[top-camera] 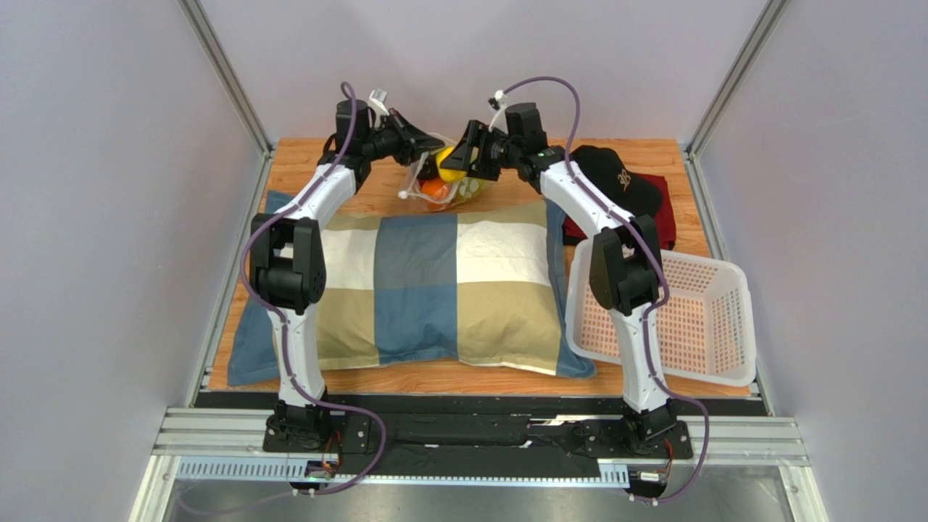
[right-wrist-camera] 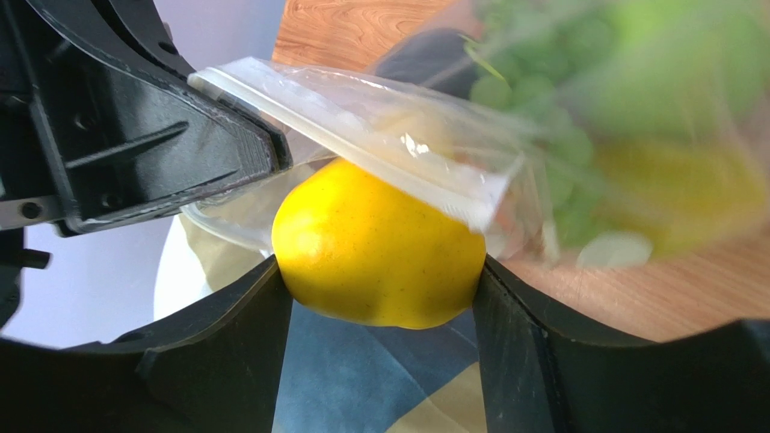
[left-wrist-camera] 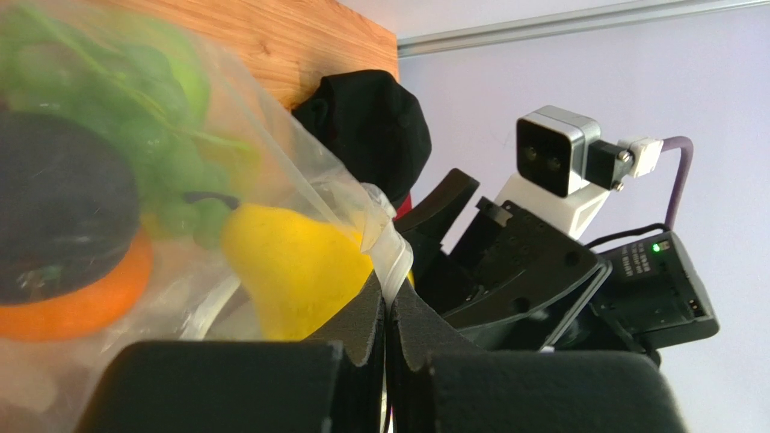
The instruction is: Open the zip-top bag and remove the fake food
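The clear zip-top bag [top-camera: 427,179] hangs above the far table edge between both arms. My left gripper [top-camera: 423,139] is shut on the bag's rim [left-wrist-camera: 395,257]. My right gripper [top-camera: 466,161] is shut on the yellow pear [right-wrist-camera: 380,245] at the bag's open mouth; its jaws press both sides of the pear. The pear also shows in the left wrist view [left-wrist-camera: 289,271] and the top view [top-camera: 449,163]. Inside the bag sit an orange [left-wrist-camera: 72,307], a dark purple-brown fruit [left-wrist-camera: 54,216] and green pieces [left-wrist-camera: 154,117].
A patchwork pillow [top-camera: 436,288] lies in the middle of the wooden table. A white perforated basket [top-camera: 697,315] stands at the right. A black cap [top-camera: 615,174] on a red cloth [top-camera: 662,226] lies at the back right.
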Available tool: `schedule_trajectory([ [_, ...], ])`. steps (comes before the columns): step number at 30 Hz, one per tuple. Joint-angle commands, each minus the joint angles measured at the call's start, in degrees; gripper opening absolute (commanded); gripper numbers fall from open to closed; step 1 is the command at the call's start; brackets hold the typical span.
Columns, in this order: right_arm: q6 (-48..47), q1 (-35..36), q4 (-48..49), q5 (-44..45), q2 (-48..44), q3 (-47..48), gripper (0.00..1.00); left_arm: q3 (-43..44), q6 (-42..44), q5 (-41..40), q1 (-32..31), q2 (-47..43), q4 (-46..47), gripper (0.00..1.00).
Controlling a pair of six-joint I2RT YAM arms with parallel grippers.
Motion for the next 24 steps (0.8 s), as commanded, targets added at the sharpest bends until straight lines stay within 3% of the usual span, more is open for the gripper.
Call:
schedule_trajectory([
  [1,5.9,-1.4,-5.3,-1.0,-5.4,3.7,0.00,-0.4,0.8,-0.8,0.7,-4.4,0.1,0.00],
  [4,5.8,-2.0,-12.3,-1.4,-8.9,3.1,0.00,0.4,0.2,-1.6,0.7,-4.3,0.0,0.00],
  [11,-2.9,-4.8,-30.9,11.6,-26.2,-7.0,0.00,-1.1,-4.4,-2.2,0.5,-4.4,5.9,0.00],
  [16,-4.1,-10.5,-46.4,22.4,-38.0,-20.9,0.00,-2.2,-6.3,-2.4,0.3,-4.4,8.0,0.00],
  [20,-3.6,-18.1,-49.2,26.3,-50.5,-34.6,0.00,-2.6,-6.3,-2.1,0.2,-4.8,8.0,0.00],
  [24,-3.2,-20.1,-47.3,28.0,-56.1,-47.1,0.02,-2.6,-6.5,-1.6,0.0,-4.7,8.1,0.00],
])
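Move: The right hand already grips the yellow pear at the mouth of the zip-top bag. The white basket's middle lies about 30 cm back and 38 cm to the right of it, some 14 cm below. The bag's contents sit about 3 cm back and 11 cm below; the black cap is level with the hand and about 29 cm right. From the left hand, shut on the bag's rim, the basket is some 34 cm back and 40 cm right. Back and to the right, slowly at first and then fast, the right arm carries the pear away from the bag's mouth, some 35 cm in all, rising about 8 cm before sinking again towards the basket's far left corner. Its wrist turns clockwise and tips down, and the fingers keep their hold. The left hand barely shifts, still pinching the bag's rim. ##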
